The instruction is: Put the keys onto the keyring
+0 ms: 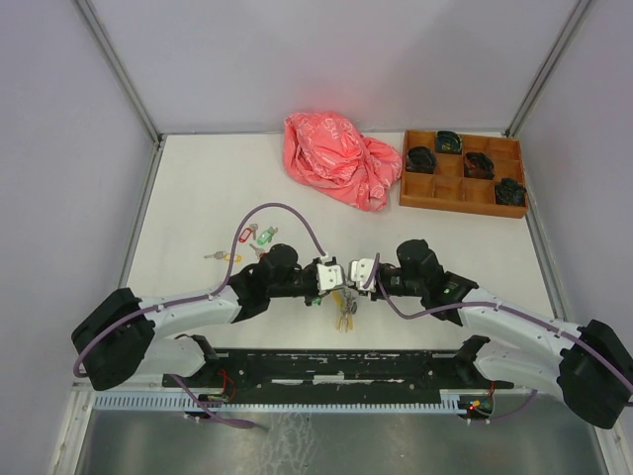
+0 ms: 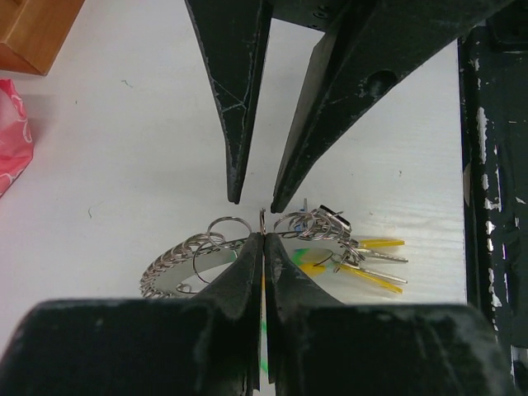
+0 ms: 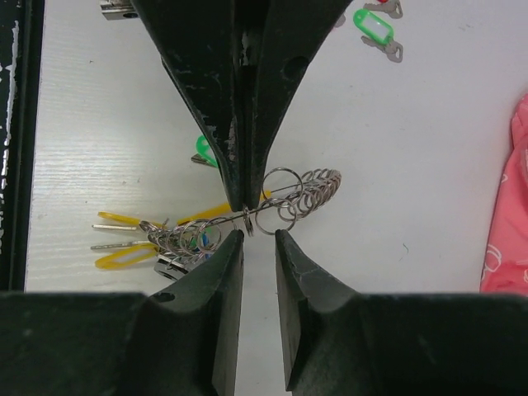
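Observation:
The keyring (image 2: 177, 266), a loop strung with many small silver rings, hangs between the two grippers above the table (image 1: 198, 198). My left gripper (image 2: 262, 237) is shut on the keyring at its top, and a small ring stands just above its tips. My right gripper (image 3: 259, 235) faces it tip to tip, open, with its jaws either side of that small ring. Keys with yellow tags (image 3: 124, 257) dangle from the keyring (image 3: 318, 188). A loose green-tagged key (image 1: 265, 236) and a yellow-tagged key (image 1: 224, 257) lie to the left.
A crumpled pink bag (image 1: 341, 158) lies at the back. Beside it a wooden divided tray (image 1: 460, 205) holds small black bundles. A black rail (image 1: 336, 366) runs along the near edge between the arm bases.

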`<action>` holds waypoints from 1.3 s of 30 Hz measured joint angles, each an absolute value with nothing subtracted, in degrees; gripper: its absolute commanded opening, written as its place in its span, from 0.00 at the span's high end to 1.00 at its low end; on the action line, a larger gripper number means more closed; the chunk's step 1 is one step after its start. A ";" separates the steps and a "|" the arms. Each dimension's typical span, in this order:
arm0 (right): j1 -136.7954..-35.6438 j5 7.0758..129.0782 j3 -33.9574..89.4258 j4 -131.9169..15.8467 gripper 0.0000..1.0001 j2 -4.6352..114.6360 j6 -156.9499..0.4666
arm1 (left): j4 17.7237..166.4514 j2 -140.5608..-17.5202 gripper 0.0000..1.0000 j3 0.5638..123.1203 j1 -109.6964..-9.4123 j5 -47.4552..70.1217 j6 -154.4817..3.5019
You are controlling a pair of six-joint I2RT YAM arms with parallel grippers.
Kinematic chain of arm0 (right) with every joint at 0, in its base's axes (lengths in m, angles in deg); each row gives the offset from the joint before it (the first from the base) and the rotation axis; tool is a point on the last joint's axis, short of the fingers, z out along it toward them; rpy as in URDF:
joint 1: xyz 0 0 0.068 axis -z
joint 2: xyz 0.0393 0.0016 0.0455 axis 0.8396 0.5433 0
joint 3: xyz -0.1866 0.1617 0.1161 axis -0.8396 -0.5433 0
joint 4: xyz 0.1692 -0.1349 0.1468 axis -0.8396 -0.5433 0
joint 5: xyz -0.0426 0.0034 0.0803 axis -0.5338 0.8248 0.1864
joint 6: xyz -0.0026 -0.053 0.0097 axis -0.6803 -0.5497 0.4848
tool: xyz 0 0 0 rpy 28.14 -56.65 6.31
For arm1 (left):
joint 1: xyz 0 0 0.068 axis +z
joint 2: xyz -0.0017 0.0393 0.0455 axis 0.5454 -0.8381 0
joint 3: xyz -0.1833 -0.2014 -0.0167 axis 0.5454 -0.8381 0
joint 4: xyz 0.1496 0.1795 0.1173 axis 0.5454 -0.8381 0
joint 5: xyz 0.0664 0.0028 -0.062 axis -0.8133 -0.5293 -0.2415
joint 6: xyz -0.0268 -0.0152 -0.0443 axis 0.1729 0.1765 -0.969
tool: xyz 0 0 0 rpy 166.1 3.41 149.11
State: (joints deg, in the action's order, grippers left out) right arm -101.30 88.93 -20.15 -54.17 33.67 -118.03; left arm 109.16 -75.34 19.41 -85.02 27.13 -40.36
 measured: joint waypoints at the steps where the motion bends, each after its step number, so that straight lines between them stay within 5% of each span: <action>1: -101.30 88.93 -20.15 -53.91 0.72 33.67 -118.03 | 109.05 -75.34 0.97 19.41 -85.06 27.13 -40.32; 30: -101.06 92.14 -18.97 -53.63 0.99 37.03 -119.62 | 107.66 -75.07 0.97 20.61 -85.33 27.72 -40.25; 39: -101.23 91.44 -18.51 -55.11 0.99 37.36 -120.26 | 106.82 -72.36 0.69 20.70 -85.65 25.36 -42.44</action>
State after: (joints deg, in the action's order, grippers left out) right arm -101.23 91.44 -18.51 -55.11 37.36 -120.26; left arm 106.82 -72.36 20.70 -85.65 25.36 -42.44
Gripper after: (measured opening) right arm 0.015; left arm 0.248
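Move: The keyring's small upright loop is already pinched in the left fingertips. It lies about 1 cm to the left of the right hand point, level with it in depth and height, just inside the right hand's half-open fingers. From the right hand, the hanging yellow-tagged keys are roughly 8 cm back, 2 cm left and 6 cm lower; a loose green-tagged key lies about 4 cm back, 9 cm left and 10 cm below. Edging left by about half a centimetre and slightly down, the right hand slowly closes its fingers and pinches the keyring's loop right beside the left fingertips, which keep hold nearly still meanwhile. Only once the right is shut does the left hand open, let go of the loop and start upward, nearly 2 cm in all. ##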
